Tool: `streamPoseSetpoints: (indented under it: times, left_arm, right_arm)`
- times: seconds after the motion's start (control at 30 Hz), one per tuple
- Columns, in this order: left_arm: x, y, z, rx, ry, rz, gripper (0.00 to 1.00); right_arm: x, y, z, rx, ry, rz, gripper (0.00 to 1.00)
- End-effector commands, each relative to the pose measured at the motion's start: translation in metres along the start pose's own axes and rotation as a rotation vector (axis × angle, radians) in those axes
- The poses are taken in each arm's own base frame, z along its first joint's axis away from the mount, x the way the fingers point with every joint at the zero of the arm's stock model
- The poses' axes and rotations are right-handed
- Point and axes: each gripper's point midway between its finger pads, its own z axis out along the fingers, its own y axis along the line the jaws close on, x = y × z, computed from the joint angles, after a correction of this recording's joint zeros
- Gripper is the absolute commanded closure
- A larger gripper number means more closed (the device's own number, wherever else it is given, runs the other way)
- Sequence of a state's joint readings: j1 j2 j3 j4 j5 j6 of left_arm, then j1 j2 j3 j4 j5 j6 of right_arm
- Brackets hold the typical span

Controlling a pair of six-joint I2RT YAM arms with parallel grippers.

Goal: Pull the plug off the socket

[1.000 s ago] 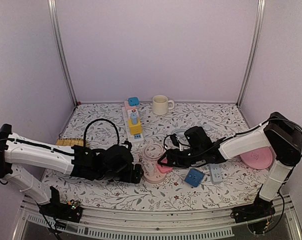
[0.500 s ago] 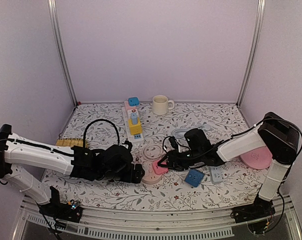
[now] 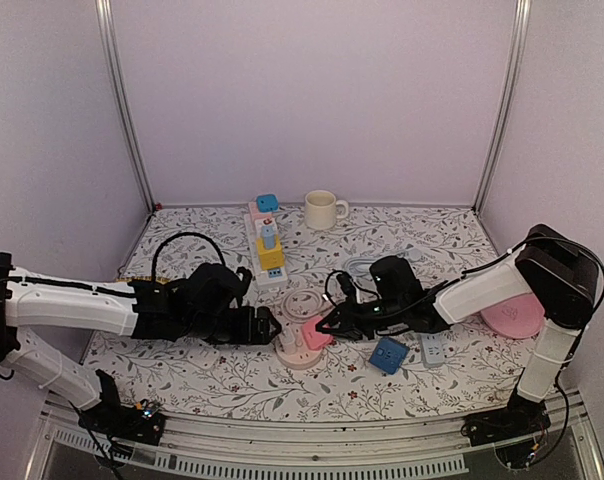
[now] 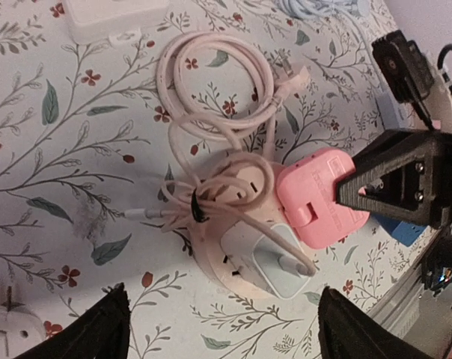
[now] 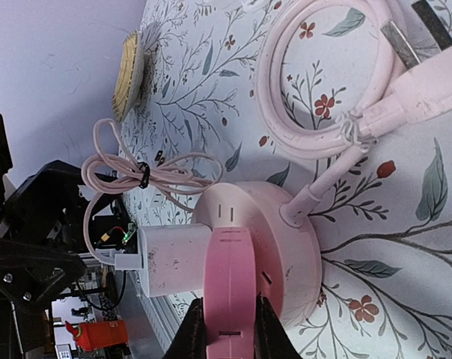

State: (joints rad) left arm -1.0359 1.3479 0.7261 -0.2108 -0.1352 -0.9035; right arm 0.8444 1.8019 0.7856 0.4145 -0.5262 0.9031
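A round pale pink socket (image 3: 294,345) lies flat on the flowered table, also seen from the wrists (image 4: 237,176) (image 5: 286,239). A pink plug (image 3: 317,333) (image 4: 316,198) (image 5: 230,284) and a white charger (image 4: 267,258) (image 5: 173,262) sit in its face. My right gripper (image 3: 329,328) (image 5: 230,329) is shut on the pink plug, one finger on each flat side. My left gripper (image 3: 265,328) (image 4: 226,336) stands open just left of the socket and touches nothing. A bundled thin cable (image 4: 203,198) lies on the socket.
The socket's thick pink cord (image 5: 331,82) is coiled behind it. A blue adapter (image 3: 388,355) and a white one (image 3: 432,347) lie to the right, with a pink dish (image 3: 512,315) beyond. A power strip (image 3: 265,250) and mug (image 3: 322,210) stand at the back.
My right jaws have closed on the pink plug. The socket still lies flat. My left gripper has moved a little toward the back of the table.
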Motion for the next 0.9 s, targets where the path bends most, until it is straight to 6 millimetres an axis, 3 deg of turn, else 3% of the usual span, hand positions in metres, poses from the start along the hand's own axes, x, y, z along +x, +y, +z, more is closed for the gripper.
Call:
streamPoseSetpoints:
  times: [0.0,0.27,0.53,0.73,0.87]
  left_arm:
    - [-0.009,-0.015,-0.007,0.111,0.009,0.013,0.15]
    - [-0.007,-0.042,-0.013,0.205,0.044,0.007,0.18]
    - [-0.025,-0.057,-0.014,0.238,-0.021,-0.033,0.24]
    - [-0.033,-0.039,-0.006,0.134,-0.069,-0.075,0.44]
    - [-0.034,-0.028,0.000,0.076,-0.088,-0.091,0.49]
  right_arm:
    - [-0.012,0.034,-0.011,-0.087,-0.048,-0.048,0.96]
    - [-0.032,0.071,-0.033,-0.086,-0.203,-0.091,0.97]
    - [-0.045,0.104,-0.040,0.138,-0.429,-0.231,0.97]
    - [-0.048,0.120,-0.047,0.202,-0.516,-0.286,0.97]
    - [-0.047,0.126,-0.045,0.231,-0.527,-0.322,0.97]
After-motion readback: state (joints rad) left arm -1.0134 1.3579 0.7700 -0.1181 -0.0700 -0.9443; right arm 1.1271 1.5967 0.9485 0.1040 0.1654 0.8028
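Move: The right hand already grips the pink plug in the round socket; the white plug sits about 6 cm to its left and 1 cm back, level in height. From the open left hand the white plug is some 5 cm right, 1 cm ahead and 5 cm below, with the cable coil roughly 7 cm ahead, 7 cm right and 8 cm down. Right hand lifts pink plug and socket 8 cm; left rises some 3 cm, rightward, closing around white plug. ##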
